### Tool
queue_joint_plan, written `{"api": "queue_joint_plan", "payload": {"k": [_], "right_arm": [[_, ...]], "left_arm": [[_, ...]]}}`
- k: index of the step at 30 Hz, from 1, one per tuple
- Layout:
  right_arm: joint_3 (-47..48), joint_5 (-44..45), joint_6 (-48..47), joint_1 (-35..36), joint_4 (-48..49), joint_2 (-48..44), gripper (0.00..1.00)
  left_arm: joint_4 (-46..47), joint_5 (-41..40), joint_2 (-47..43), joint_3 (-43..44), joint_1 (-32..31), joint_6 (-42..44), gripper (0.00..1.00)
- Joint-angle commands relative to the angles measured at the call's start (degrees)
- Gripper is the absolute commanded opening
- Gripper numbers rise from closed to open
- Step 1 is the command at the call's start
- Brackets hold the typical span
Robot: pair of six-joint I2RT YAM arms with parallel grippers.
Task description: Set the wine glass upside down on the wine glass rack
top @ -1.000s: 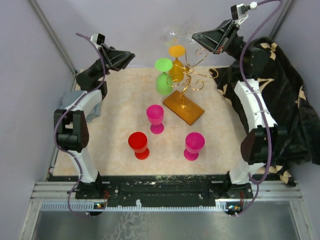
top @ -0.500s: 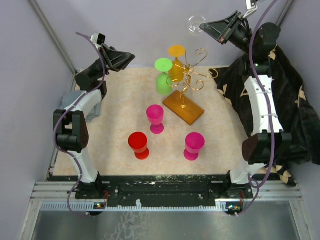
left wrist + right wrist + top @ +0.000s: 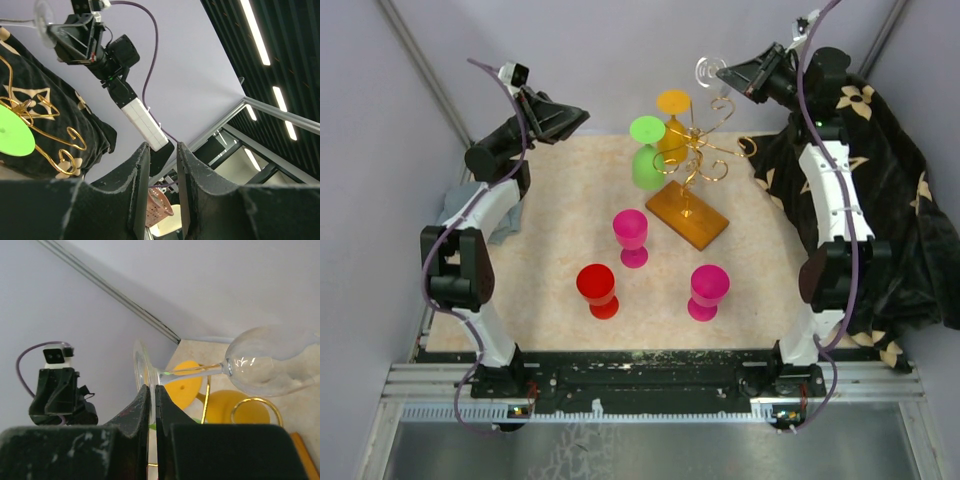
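Observation:
The clear wine glass (image 3: pixel 265 362) lies almost sideways in the air, and my right gripper (image 3: pixel 152 390) is shut on the rim of its round foot (image 3: pixel 141 375). From above, the wine glass (image 3: pixel 708 70) and right gripper (image 3: pixel 725 73) hover high behind the wine glass rack (image 3: pixel 695 150), a gold wire tree on an amber base (image 3: pixel 687 214). A green glass (image 3: pixel 647 152) and a yellow glass (image 3: pixel 672 125) hang upside down on it. My left gripper (image 3: pixel 582 117) is raised at the back left, open, with nothing between its fingers (image 3: pixel 141 170).
Two pink glasses (image 3: pixel 632 236) (image 3: pixel 708 291) and a red one (image 3: pixel 597 290) stand upright on the beige mat in front of the rack. A black cloth with gold patterns (image 3: pixel 890 200) drapes the right side. A grey rag (image 3: pixel 505 222) lies at the left edge.
The right arm has swung back and to the right with the wine glass, then lowered a good way. The left gripper's jaws have narrowed slightly; that arm has barely moved.

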Motion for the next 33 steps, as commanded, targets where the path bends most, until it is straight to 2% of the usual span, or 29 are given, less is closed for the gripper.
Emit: {"api": "queue_joint_plan", "payload": {"k": [1,11,25,33], "right_arm": [[1.96,1.04,-2.36,-0.25,1.94,0.74,0.00],[-4.30,-1.95,1.39,-0.26,4.94,-0.23,0.00],[-8.53,-2.96,1.21,0.13,2.33,-3.48,0.00],[-9.26,-0.39,-1.64,-0.44,-1.45,-5.63,0.00]], "left_arm": [[0.82,1.48,-2.02,-0.57,0.17,-1.49,0.34],[0.45,1.49,-2.01,-1.13,0.19,-1.00,0.34],[0.39,1.43,-2.24,-2.16,0.18,-0.80,0.33],[0.12,1.49,-2.59,-2.56,0.11,-0.48,0.33]]}}
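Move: The right hand already holds the clear wine glass by its foot, bowl hanging down, and the rack's far right hook lies about 12 cm below that hand, some 3 cm ahead and 1 cm to the right. The hung yellow glass is roughly 9 cm to the hand's left and 1 cm ahead, the green one 13 cm left and 6 cm back, both about 16 cm lower. From the empty left hand, the hook is some 16 cm ahead, 26 cm right and 14 cm down. Keeping its pinch on the clear glass's foot, the right hand sinks about 9 cm almost straight down beside the hanging yellow glass, bringing the stem down to the rack's far right hook. It creeps forward a centimetre or two at first and eases back by the end, while the wrist tips the fingers down some 15 degrees, swinging the bowl back towards the base and in below the hook. ##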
